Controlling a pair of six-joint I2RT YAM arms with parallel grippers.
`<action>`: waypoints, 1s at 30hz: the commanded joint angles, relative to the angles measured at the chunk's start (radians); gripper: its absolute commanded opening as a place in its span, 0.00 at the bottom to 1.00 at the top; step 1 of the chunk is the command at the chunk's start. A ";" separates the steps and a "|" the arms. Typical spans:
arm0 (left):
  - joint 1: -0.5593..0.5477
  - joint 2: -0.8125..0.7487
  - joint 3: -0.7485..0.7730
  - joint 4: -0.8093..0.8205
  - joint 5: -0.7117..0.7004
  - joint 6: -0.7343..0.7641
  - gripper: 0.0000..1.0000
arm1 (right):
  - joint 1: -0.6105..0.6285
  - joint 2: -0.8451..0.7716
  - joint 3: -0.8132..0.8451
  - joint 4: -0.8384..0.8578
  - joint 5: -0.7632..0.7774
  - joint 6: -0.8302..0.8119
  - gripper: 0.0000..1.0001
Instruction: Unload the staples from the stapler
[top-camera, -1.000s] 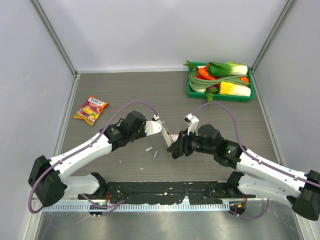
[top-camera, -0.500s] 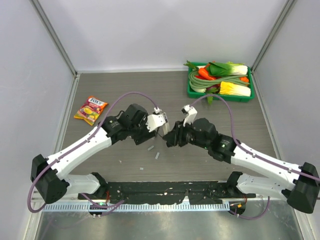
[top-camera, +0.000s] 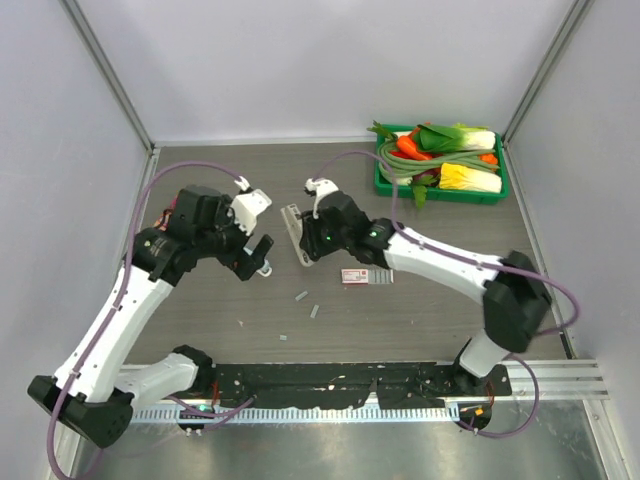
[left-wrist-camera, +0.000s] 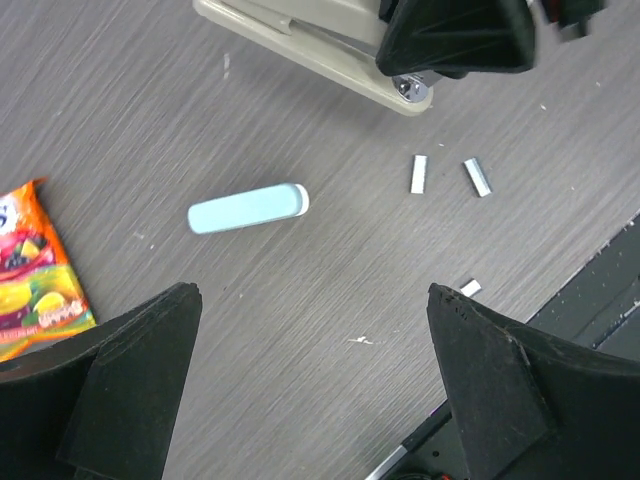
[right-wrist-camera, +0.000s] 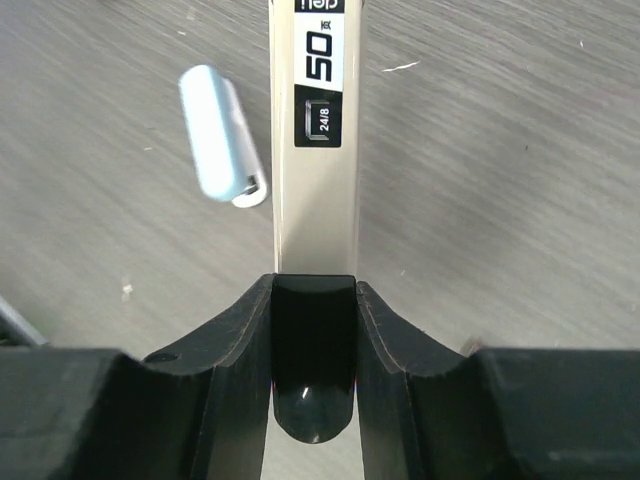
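Note:
The small pale blue stapler (left-wrist-camera: 247, 208) lies flat on the table, free; it also shows in the top view (top-camera: 263, 268) and the right wrist view (right-wrist-camera: 220, 135). Loose staples (left-wrist-camera: 419, 173) lie to its right, and more show in the top view (top-camera: 301, 296). My left gripper (left-wrist-camera: 315, 370) is open and empty, raised above the table near the stapler. My right gripper (right-wrist-camera: 314, 330) is shut on the black end of a long beige bar (right-wrist-camera: 312, 150) printed "50" and "24/8", lying beside the stapler (top-camera: 294, 232).
A small pink-and-white box (top-camera: 358, 276) lies right of centre. A candy bag (left-wrist-camera: 30, 270) lies at the left. A green tray (top-camera: 440, 197) of vegetables stands at the back right. A black rail runs along the near edge.
My left gripper has let go, opened and pulled back to the left. My right gripper has carried the beige bar left and away. The pale blue stapler and the pink box now lie uncovered.

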 joint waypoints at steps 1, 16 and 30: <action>0.116 -0.007 0.023 -0.023 0.044 -0.079 1.00 | -0.005 0.197 0.211 -0.029 0.030 -0.151 0.01; 0.337 -0.105 -0.041 -0.017 0.083 -0.154 1.00 | -0.004 0.631 0.672 -0.178 0.028 -0.288 0.01; 0.339 -0.081 -0.055 0.024 0.080 -0.197 1.00 | -0.020 0.581 0.647 -0.201 0.034 -0.294 0.81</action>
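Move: My right hand still grips the cream stapler by its black head. The bare spot of table it is going to is about 9 cm ahead, 8 cm to the left and 13 cm below. The blue stapler is just past that spot, some 6 cm ahead and 14 cm left of this hand; one loose staple strip is roughly 2 cm back and 3 cm left. From my empty left hand the spot is about 15 cm ahead, 5 cm right and 20 cm down. With my right hand I sweep the cream stapler down about 11 cm while reaching forward and left, to the bare table beside the blue stapler, levelling its tilt by some 20 degrees on the way. Once it is down I stay there and open my fingers off the black head. Meanwhile my open left hand draws about 7 cm left, away from the spot, turning counter-clockwise. ##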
